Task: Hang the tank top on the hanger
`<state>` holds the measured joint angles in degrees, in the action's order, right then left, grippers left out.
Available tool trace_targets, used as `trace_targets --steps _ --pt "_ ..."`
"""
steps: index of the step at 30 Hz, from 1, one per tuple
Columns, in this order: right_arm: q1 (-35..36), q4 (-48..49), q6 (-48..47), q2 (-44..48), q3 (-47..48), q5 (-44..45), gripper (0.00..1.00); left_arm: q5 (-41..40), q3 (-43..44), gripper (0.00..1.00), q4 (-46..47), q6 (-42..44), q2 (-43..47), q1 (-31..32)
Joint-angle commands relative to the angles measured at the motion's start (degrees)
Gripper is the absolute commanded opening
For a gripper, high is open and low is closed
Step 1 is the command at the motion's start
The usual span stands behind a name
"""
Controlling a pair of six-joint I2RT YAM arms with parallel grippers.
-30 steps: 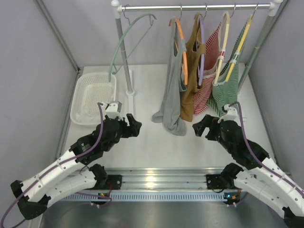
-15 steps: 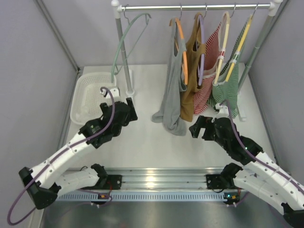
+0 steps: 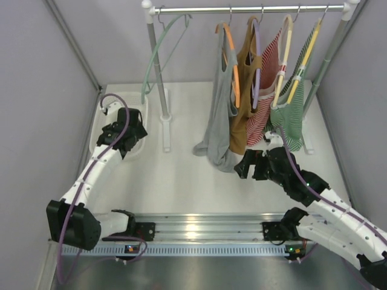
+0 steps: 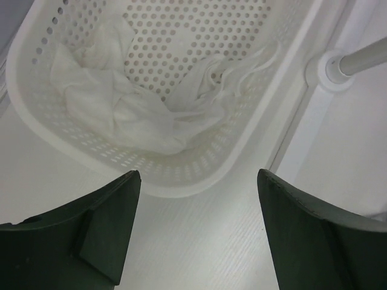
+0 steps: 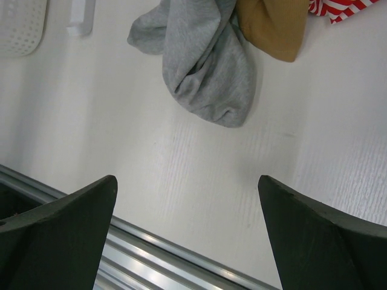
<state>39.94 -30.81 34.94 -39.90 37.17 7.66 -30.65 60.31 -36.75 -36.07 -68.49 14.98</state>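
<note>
The white tank top (image 4: 121, 103) lies crumpled inside the white perforated basket (image 4: 199, 181). My left gripper (image 4: 198, 178) hovers open just short of the basket's near rim, with nothing between its fingers. From above, the left gripper (image 3: 127, 136) sits over the basket (image 3: 140, 106) and hides the tank top. The sage-green hanger (image 3: 162, 45) hangs bare at the left end of the rail (image 3: 254, 9). My right gripper (image 3: 243, 163) is open over the table, just below the hem of the grey top (image 3: 217, 130). In its own view the right gripper (image 5: 186, 181) holds nothing.
Several other tops hang on the rail: grey (image 5: 205, 66), brown (image 5: 272, 24), red-striped (image 3: 266, 90) and green-striped (image 3: 290, 115). The rack's left post (image 3: 158, 66) and foot (image 3: 164, 130) stand right beside the basket. A metal rail (image 3: 199, 226) runs along the near edge.
My left arm has swung left and away, from the table's middle to over the basket. The right gripper has crept left toward the grey top. Both stay open.
</note>
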Motion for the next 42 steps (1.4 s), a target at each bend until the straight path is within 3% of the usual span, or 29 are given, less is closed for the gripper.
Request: trace_targets --steps 1,18,20,23,26,28,35,42 --pt "-0.57 3.47 -0.66 -0.27 1.06 -2.47 1.0 4.27 -0.9 0.82 3.09 -1.19 -3.75 -5.21" --pt "-0.57 3.65 -2.68 0.08 1.42 -7.31 1.0 5.08 -3.09 0.76 10.91 -4.7 -22.82 -10.15" --pt "-0.57 3.47 -3.03 0.43 1.42 -8.79 1.0 4.99 -3.45 0.71 12.14 -4.53 -23.88 -10.15" --pt "-0.57 2.86 -3.47 0.87 1.59 -9.07 1.0 5.17 -2.75 0.44 12.23 -4.44 -24.41 -10.24" --pt "-0.57 2.77 -3.74 1.66 1.77 -8.98 1.0 4.12 -1.87 0.12 11.53 -3.92 -21.97 -10.24" --pt "-0.57 2.95 -3.74 1.84 1.77 -9.24 1.0 2.98 -0.3 0.0 9.25 -3.04 -20.03 -10.24" --pt "-0.57 3.74 -4.09 1.58 1.94 -10.47 1.0 -2.39 6.56 0.0 0.2 0.13 -5.9 -10.24" --pt "-0.57 4.09 -4.97 0.35 3.26 -11.0 1.0 4.08 13.42 0.0 -6.3 4.43 5.64 -10.24"
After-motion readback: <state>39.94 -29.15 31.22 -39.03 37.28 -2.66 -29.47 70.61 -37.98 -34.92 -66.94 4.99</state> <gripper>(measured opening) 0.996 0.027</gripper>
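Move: The white tank top lies crumpled in the near end of the basket, its middle roughly 4 cm ahead of my left hand, 5 cm to its left and 15 cm below. The basket's middle is about 11 cm ahead and 8 cm left; the rack's foot stands some 12 cm ahead and 12 cm to the right, both low. From my right hand the tank top is about 17 cm ahead, 48 cm left and 12 cm down. I drop my open left hand about 14 cm into the near end of the basket, edging left and a little forward and tipping the fingers down. There I shut them on the tank top, pinching a bunch of cloth, then lift it fast, about 21 cm, levelling the wrist again. My right hand, still empty and open, eases about 3 cm left and back. ##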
